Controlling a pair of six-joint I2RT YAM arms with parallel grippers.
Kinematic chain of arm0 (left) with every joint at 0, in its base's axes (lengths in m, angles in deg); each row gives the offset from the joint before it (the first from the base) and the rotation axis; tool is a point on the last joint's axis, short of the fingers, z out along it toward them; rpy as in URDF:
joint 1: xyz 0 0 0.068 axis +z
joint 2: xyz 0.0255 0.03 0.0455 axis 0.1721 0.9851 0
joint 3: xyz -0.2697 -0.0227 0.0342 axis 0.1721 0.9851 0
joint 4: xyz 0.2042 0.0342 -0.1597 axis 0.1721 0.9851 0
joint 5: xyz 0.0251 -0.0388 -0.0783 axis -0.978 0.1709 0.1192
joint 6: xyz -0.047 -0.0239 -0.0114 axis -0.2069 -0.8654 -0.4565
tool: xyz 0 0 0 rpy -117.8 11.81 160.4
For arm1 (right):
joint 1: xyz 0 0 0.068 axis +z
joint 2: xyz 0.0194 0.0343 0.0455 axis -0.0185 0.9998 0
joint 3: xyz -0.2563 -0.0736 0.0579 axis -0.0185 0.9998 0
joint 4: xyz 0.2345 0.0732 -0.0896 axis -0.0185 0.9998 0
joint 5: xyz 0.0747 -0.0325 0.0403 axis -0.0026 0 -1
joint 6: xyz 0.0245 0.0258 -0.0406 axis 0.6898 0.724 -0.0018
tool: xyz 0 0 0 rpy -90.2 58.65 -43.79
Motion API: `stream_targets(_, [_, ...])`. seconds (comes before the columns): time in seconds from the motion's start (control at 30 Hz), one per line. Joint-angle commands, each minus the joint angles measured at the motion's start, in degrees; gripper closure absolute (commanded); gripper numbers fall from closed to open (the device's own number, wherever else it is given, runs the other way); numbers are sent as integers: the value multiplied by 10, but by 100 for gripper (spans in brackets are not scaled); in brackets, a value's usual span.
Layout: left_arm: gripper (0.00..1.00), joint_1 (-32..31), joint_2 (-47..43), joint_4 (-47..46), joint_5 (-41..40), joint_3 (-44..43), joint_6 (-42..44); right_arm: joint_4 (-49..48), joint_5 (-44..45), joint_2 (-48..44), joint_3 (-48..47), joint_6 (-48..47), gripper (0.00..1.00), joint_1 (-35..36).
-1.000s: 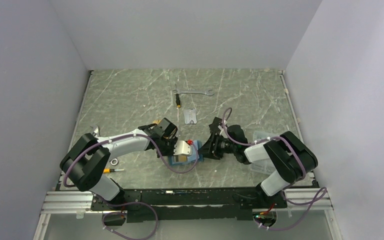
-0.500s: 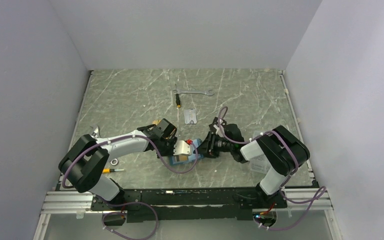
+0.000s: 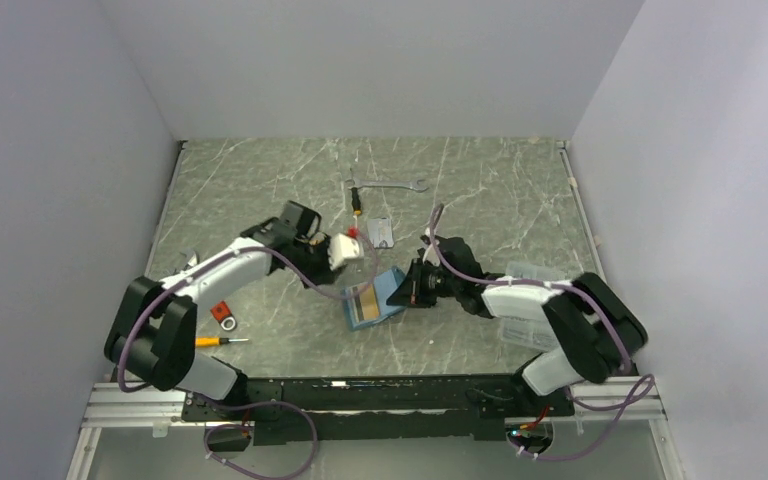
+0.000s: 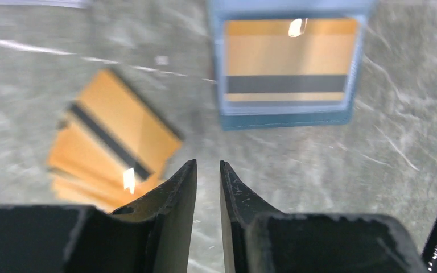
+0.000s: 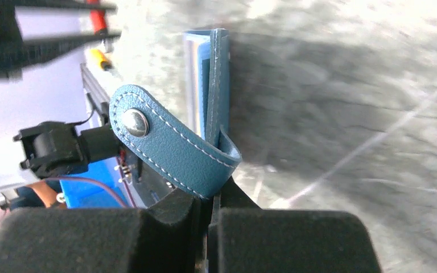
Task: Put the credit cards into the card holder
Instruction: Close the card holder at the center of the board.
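The teal card holder (image 3: 390, 283) lies open mid-table with an orange-gold credit card (image 3: 365, 303) with a black stripe in its pocket. My right gripper (image 3: 407, 290) is shut on the holder's right flap, lifting it on edge; the snap tab (image 5: 170, 148) curls just above the jaws of my right gripper (image 5: 207, 199). My left gripper (image 3: 345, 248) hovers up and left of the holder. In the left wrist view the left gripper (image 4: 207, 165) stands narrowly open and empty, above bare table. Loose orange credit cards (image 4: 114, 136) lie left of its tips, and the filled card holder (image 4: 287, 116) lies ahead.
A wrench (image 3: 390, 185), a small screwdriver (image 3: 357, 212) and a clear printed packet (image 3: 381, 232) lie at the back. A red item (image 3: 222, 313) and a yellow-handled tool (image 3: 222, 341) sit near the left arm. A clear plastic piece (image 3: 530, 270) lies by the right arm.
The left gripper let go at the holder, leaving the card in it, and drew back up and left. The right gripper moved in and shut on the holder's flap.
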Motion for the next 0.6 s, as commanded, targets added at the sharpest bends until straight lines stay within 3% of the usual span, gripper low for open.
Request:
stream_targets(0.0, [72, 84, -43, -6, 122, -52, -44, 122, 47, -107, -60, -90, 100, 21])
stream_targets(0.27, [73, 194, -23, -96, 269, -39, -159, 240, 24, -247, -123, -141, 100, 43])
stream_targets(0.57, [73, 198, -27, -125, 404, -21, -190, 270, -22, -301, -242, -156, 100, 46])
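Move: The open card holder, its right edge already pinched by the right hand, has its middle about 7 cm left of that hand, roughly level fore and aft and 2 cm lower; the silver card lies some 17 cm ahead and 5 cm left of the hand. From the empty left hand, the holder's middle is about 12 cm right, 4 cm back and 4 cm below, while the gold cards lie some 5 cm ahead and 1 cm left. The right hand keeps its shut grip on the holder's strap edge and lifts it fast, nearly straight up by about 20 cm, easing a little back and rolling some 30 degrees so that the hand's forward side comes up. Meanwhile the left hand, already clear of the holder, rises about 8 cm and goes roughly 5 cm forward, turning its fingers from steeply down to point flatter and to the right, their small gap unchanged. ##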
